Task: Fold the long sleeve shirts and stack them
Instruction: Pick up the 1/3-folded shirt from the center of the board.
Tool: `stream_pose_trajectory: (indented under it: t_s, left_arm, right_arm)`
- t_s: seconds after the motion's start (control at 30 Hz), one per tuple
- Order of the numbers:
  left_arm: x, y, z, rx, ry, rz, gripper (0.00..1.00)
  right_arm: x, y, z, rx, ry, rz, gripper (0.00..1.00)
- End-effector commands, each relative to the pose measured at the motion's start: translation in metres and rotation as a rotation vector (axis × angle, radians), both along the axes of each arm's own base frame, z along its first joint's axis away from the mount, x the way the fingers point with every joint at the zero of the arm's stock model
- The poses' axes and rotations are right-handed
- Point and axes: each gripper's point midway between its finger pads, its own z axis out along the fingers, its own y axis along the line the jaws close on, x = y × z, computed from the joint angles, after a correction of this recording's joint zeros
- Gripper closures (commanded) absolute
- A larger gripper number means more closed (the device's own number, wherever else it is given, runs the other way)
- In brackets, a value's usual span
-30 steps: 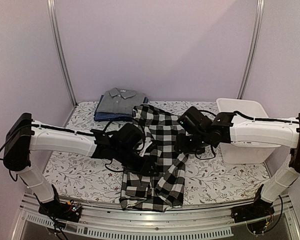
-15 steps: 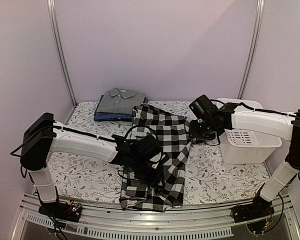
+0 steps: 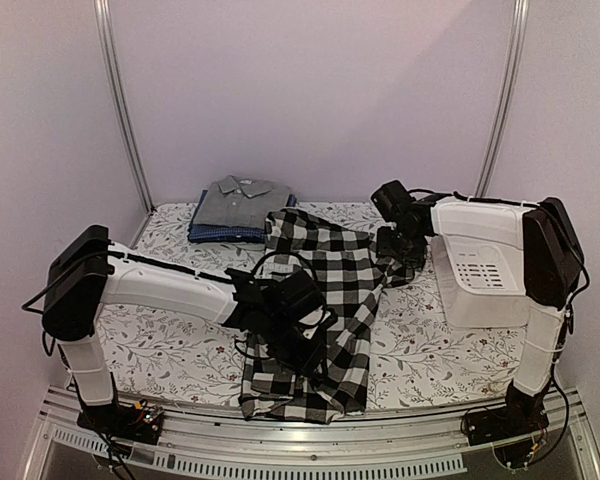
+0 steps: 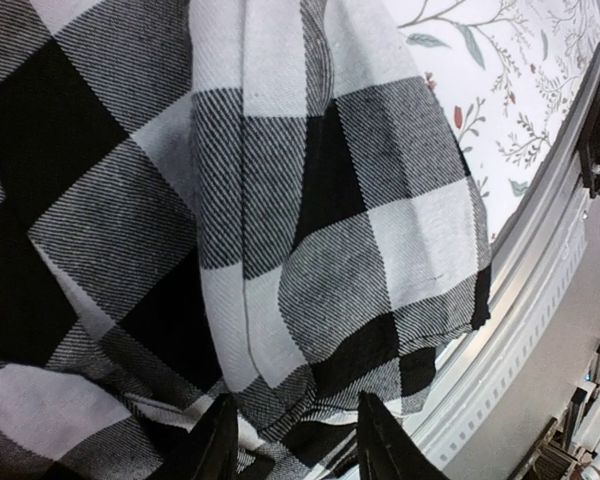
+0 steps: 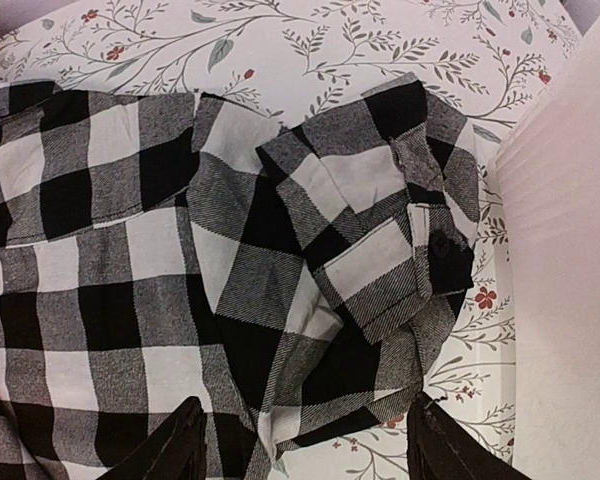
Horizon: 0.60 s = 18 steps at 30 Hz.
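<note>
The black-and-white checked shirt [image 3: 330, 285] lies lengthwise in the middle of the table, its sides folded in. My left gripper [image 3: 308, 345] hangs low over its near half. In the left wrist view the left gripper [image 4: 298, 448] is open, with folded checked cloth [image 4: 280, 200] showing between its fingers. My right gripper [image 3: 396, 262] is at the shirt's far right edge, next to the basket. It [image 5: 305, 448] is open wide above the bunched sleeve and its buttoned cuff [image 5: 425, 250]. The grey shirt [image 3: 242, 200] lies folded on the blue shirt [image 3: 208, 233] at the back left.
A white plastic basket [image 3: 490, 290] stands at the right, and its wall [image 5: 570, 250] is close beside the sleeve. The table's metal front rail [image 4: 540, 300] runs just past the shirt's near hem. A floral cloth [image 3: 150, 340] covers the table.
My left gripper has slid right and nearer, over the shirt's lower half. My right gripper has drawn back from the shirt's middle to its far right edge and opened wider.
</note>
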Motion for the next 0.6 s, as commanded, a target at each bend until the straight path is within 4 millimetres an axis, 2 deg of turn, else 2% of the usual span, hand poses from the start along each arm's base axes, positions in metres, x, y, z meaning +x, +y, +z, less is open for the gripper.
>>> stream_pose_trajectory:
  t_s: [0.0, 0.1, 0.2, 0.27, 0.4, 0.57]
  left_arm:
    - [-0.009, -0.010, -0.005, -0.023, 0.027, -0.046, 0.61]
    - [-0.009, -0.012, -0.007, -0.026, 0.033, -0.049, 0.69]
    - [-0.008, -0.013, -0.004, -0.030, 0.021, -0.047, 0.89]
    - [-0.007, -0.013, -0.002, -0.033, 0.016, -0.046, 0.96]
    - [-0.007, -0.012, 0.001, -0.037, 0.013, -0.041, 1.00]
    - [-0.007, -0.011, 0.003, -0.036, 0.010, -0.038, 1.00]
  right_arm:
    - [0.019, -0.015, -0.005, -0.046, -0.014, -0.024, 0.32]
    - [0.024, -0.017, -0.017, -0.068, 0.005, -0.021, 0.31]
    - [0.029, -0.018, -0.025, -0.086, 0.013, -0.021, 0.31]
    - [0.033, -0.020, -0.032, -0.104, 0.022, -0.023, 0.31]
    - [0.040, -0.032, -0.049, -0.151, 0.040, -0.048, 0.33]
    - [0.049, -0.048, -0.053, -0.168, 0.033, -0.090, 0.37]
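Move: The left hand's fingers straddle the shirt fold, its middle only about 1 cm below and 1 cm back; the board's front edge is some 9 cm back, level with them sideways and 2 cm lower. For the right hand the folded sleeve lies about 4 cm ahead, 4 cm to the right and 8 cm below; the white basket's middle is some 20 cm right and 2 cm back, roughly 2 cm lower. Left fingers shut on the shirt fold; the open right hand sinks about 6 cm, forward-right towards the sleeve. ##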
